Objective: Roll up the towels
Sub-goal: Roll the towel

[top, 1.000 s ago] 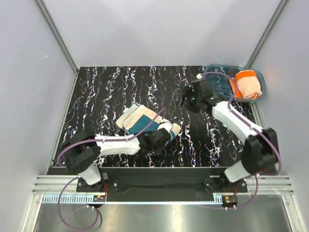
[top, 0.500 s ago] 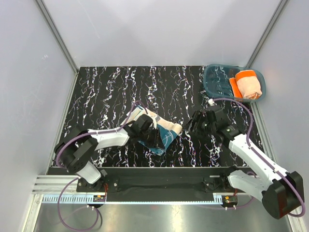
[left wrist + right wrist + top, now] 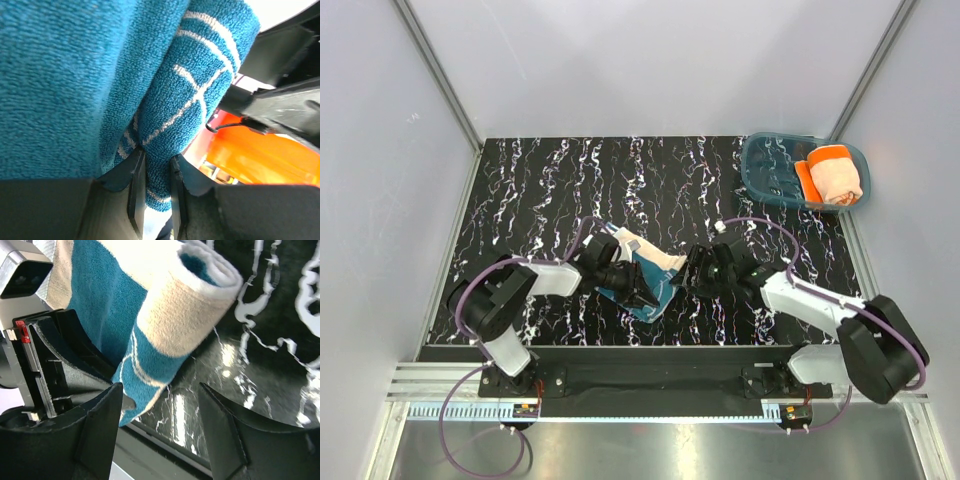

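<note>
The dark teal towel [image 3: 642,268] lies half rolled near the middle of the table, cream back showing at its right end [image 3: 185,305]. My left gripper [image 3: 636,291] is shut on a fold of its teal edge [image 3: 159,170], pinched between both fingers. Open and empty, my right gripper [image 3: 697,272] sits just right of the roll, whose lower corner [image 3: 132,385] hangs by the left finger. The orange towel [image 3: 837,176] lies rolled in the blue tray [image 3: 772,172] at the back right.
The table is black marble-patterned [image 3: 530,190] with grey walls on three sides. A metal rail [image 3: 650,355] runs along the near edge by the arm bases. My left gripper's black body [image 3: 60,355] stands close beside my right gripper.
My right arm swung from beside the tray down to the teal towel's right end. My left gripper stayed nearly in place, still holding the towel, which turned toward the near edge.
</note>
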`<state>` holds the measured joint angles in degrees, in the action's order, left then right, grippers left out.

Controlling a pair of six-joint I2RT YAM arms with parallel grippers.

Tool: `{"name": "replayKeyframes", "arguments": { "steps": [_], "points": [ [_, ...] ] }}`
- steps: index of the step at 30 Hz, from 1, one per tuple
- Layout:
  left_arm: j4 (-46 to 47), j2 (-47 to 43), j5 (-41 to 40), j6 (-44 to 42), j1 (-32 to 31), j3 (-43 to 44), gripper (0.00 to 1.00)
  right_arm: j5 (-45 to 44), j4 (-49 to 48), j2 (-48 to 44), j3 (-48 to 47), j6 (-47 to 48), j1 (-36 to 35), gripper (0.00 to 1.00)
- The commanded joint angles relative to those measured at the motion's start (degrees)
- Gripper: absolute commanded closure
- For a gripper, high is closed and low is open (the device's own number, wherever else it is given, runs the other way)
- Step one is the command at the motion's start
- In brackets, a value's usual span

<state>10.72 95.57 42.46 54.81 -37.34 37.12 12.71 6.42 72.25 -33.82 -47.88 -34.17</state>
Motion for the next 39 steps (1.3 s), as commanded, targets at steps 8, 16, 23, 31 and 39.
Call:
{"name": "replayKeyframes", "arguments": {
  "steps": [8, 16, 23, 31, 39],
  "points": [
    [7.5, 3.7, 6.5, 3.7, 2.0, -1.4, 0.86, -0.4, -15.1, 8.0, 2.7, -2.5, -2.2, 0.33],
    [11.3, 5.5, 8.3, 6.4, 2.3, -1.4, 0.81, -0.2, -22.7, 14.2, 4.4, -4.1, -3.6, 0.38],
    [5.2, 3.7, 6.5, 2.4, 2.3, 0.0, 0.62, -1.3, -20.8, 16.4, 3.2, -3.4, -4.1, 0.61],
    [-20.8, -5.7, -8.2, -10.6, 2.3, 7.3, 0.37, -3.0, -9.8, 15.2, -0.9, -1.2, -4.2, 0.71],
    [-38.2, -17.9, -35.8, -20.0, -5.6, 16.3, 0.32, -5.3, 4.2, 15.5, -8.5, 0.9, -5.9, 0.75]
  ]
}}
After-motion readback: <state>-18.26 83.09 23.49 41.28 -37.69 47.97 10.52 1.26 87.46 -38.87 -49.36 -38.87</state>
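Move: For the open right hand, the towel's rolled edge has its middle about 4 cm left, level fore and aft, and 5 cm below. The flat part of the towel lies roughly 12 cm left and 6 cm below; the left gripper is some 6 cm left and 4 cm back. For the left hand, already pinching the roll's near part, the roll's middle is about 4 cm ahead, 2 cm right and 1 cm below. Right hand sinks about 5 cm, edging left, and pinches the rolled edge; left then opens, withdrawing up, left, forward. ##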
